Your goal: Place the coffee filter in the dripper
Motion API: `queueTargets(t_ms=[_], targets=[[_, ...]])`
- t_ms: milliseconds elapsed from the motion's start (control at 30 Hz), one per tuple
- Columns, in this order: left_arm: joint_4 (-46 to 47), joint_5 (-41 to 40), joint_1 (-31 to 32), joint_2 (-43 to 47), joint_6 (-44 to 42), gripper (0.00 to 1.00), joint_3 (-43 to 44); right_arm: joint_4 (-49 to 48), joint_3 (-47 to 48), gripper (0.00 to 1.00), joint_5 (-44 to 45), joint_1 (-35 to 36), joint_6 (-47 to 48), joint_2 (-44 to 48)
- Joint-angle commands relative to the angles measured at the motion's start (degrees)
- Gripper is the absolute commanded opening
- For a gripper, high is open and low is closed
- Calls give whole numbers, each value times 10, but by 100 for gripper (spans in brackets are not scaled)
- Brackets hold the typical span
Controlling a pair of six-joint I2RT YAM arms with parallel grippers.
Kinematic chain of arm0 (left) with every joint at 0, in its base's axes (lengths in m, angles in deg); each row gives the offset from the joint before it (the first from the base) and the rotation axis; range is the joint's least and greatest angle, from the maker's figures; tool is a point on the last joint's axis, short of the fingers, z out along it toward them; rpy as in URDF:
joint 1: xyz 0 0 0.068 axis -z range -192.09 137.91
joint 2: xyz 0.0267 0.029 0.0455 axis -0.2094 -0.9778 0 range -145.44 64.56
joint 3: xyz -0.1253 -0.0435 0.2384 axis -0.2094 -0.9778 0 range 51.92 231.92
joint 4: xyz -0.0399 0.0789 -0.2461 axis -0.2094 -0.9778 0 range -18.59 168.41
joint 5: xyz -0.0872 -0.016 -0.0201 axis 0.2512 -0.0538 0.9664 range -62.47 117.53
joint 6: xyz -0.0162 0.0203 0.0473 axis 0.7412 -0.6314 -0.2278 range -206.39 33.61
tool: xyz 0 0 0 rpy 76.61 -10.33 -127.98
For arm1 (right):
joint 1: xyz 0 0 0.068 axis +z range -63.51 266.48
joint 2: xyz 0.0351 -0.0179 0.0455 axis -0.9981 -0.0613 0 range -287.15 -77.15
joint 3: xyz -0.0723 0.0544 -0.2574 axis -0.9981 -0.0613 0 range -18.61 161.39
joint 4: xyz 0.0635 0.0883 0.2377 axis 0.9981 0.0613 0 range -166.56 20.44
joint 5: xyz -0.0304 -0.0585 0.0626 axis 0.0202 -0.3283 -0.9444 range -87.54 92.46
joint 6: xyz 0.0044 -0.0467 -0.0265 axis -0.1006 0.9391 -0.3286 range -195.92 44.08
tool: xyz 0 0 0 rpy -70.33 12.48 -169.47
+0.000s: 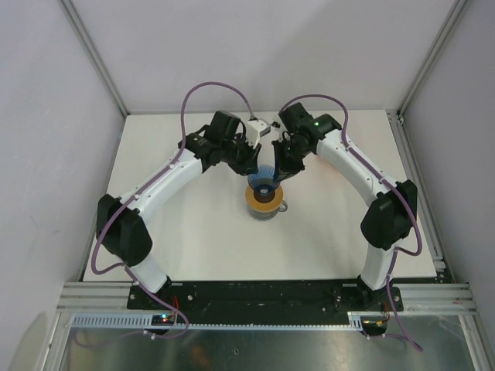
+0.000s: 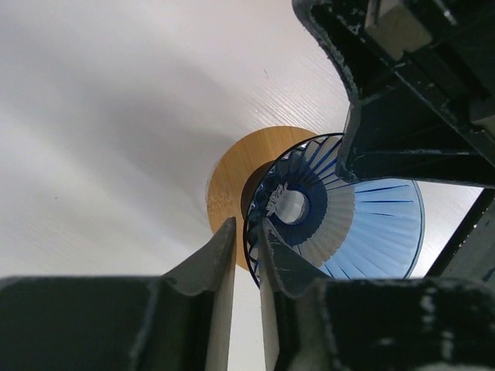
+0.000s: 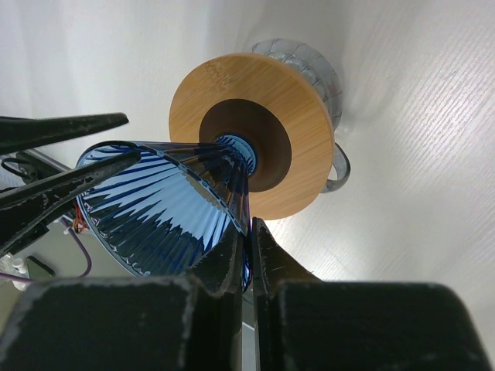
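The dripper is a dark-blue ribbed translucent cone, standing upright with its narrow tip at the centre hole of a flat orange ring. My right gripper is shut on the wall of the dripper at its rim. My left gripper straddles the opposite rim of the dripper. Its jaws stand narrowly apart, one finger outside and one inside the rim, with a gap showing beside the outer finger. The coffee filter is out of view.
The orange ring lies on top of a grey handled mug in the middle of the white table. Both arms meet above it. Metal frame posts and white walls enclose the table on three sides.
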Motion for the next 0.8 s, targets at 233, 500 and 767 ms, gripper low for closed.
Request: queueTargets(t_ms=[233, 500, 767], targets=[[5, 24, 0, 3, -23, 1, -27, 13, 14, 0, 6, 2, 12, -17], [5, 12, 0, -8, -24, 0, -54, 5, 8, 0, -2, -3, 14, -21], [-13, 21, -1, -15, -32, 0, -69, 0, 3, 0, -19, -5, 14, -24]])
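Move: The blue dripper's middle is roughly 4 cm to the left hand's right, 2 cm back and 3 cm below, its rim already between the parted left fingertips. From it, the wooden ring lies about 1 cm farther back and 5 cm lower, on top of the glass carafe, whose middle is some 11 cm below the dripper's. From the right hand, which already pinches the opposite side, the dripper's middle is about 3 cm left, level fore and aft, and 2 cm below. The left fingers close from about a quarter open to shut and pinch the dripper's rim on its left side, the hand only easing about half a centimetre right and down towards the wooden ring. The right hand stays in place and keeps its shut grip on the right side. ##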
